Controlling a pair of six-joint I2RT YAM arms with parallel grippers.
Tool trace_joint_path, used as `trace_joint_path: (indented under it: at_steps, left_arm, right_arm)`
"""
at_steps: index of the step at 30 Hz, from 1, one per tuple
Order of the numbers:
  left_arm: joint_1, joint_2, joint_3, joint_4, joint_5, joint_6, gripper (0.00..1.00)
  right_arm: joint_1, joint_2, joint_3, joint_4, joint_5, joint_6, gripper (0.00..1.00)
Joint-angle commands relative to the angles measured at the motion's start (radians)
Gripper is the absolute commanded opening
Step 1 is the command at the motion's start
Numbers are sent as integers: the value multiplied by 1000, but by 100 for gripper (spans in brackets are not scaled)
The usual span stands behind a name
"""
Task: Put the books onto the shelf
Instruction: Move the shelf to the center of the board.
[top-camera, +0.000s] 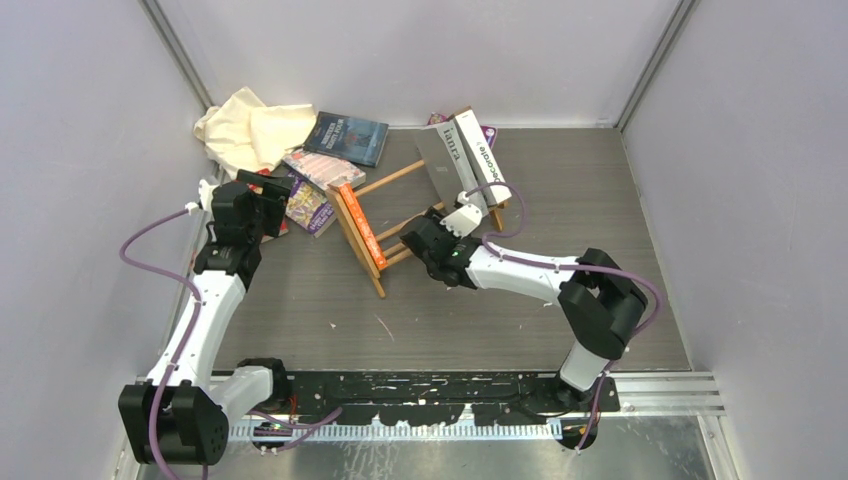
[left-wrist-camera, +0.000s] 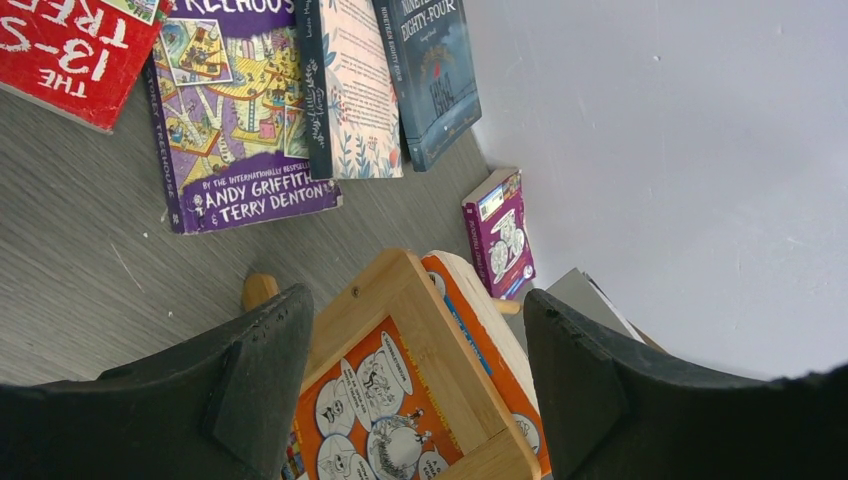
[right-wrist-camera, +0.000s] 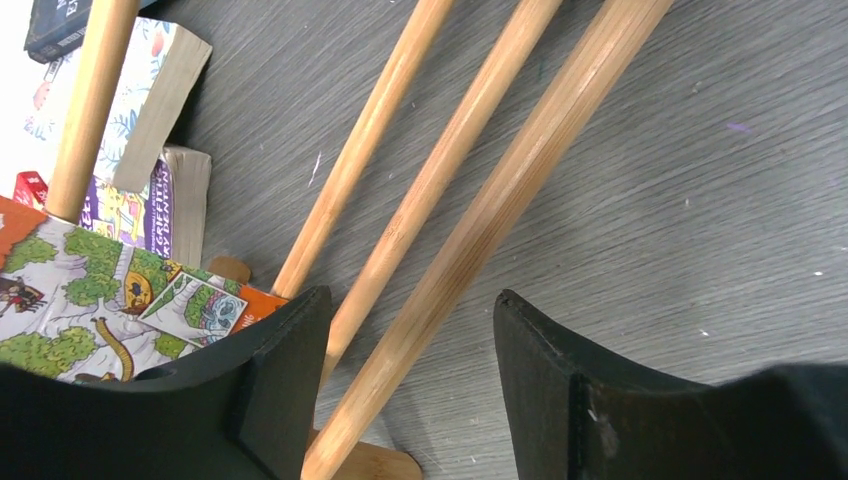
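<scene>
The wooden shelf sits askew mid-table, an orange book against its near end frame. Grey and white books lean on its far end. Dark blue, floral and purple books lie flat to the left. My left gripper is open; in its wrist view the left gripper straddles the shelf frame and orange book without touching. My right gripper is open, and in its wrist view the right gripper has two shelf rods between the jaws, unclamped.
A cream cloth is bunched in the back left corner. A red book lies by the left wall, and a small purple book rests against the back wall. Walls close in the table on three sides.
</scene>
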Motion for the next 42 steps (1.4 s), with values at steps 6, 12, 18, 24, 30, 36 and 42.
trace_joint_path:
  at_steps: [6,12,18,24,30,36,42]
  left_arm:
    - [-5,1,48,13,-13,32,77]
    - [-5,11,43,11,-13,44,76]
    - [-9,24,44,12,-12,56,77]
    - [-25,43,58,8,-15,74,76]
    - [-38,44,59,-4,-25,94,76]
    - [-53,48,60,-9,-30,106,76]
    - [-68,53,55,-9,-33,109,76]
  right_arm:
    - [4,80,78,83,-17,86,58]
    - [4,119,78,104,-22,146,43]
    - [4,122,31,135,-12,236,27]
    - [4,112,-20,160,-7,331,14]
    - [5,94,-52,171,2,408,7]
    - [5,28,-79,125,54,487,1]
    - [5,-43,-123,70,105,552,1]
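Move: The shelf's front rail runs obliquely between the right hand's open fingers; the spot to grip lies about 2 cm ahead, 3 cm left and 3 cm below. The orange book in the shelf's left end stands roughly 11 cm left of this hand and level with it; the grey book stands some 10 cm ahead and 6 cm right, both near hand height. From the left hand, the rail is about 22 cm right, 6 cm back and 15 cm below. The right hand dips about 3 cm leftward, pinches the front rail, rolling some 20 degrees, then eases back. ##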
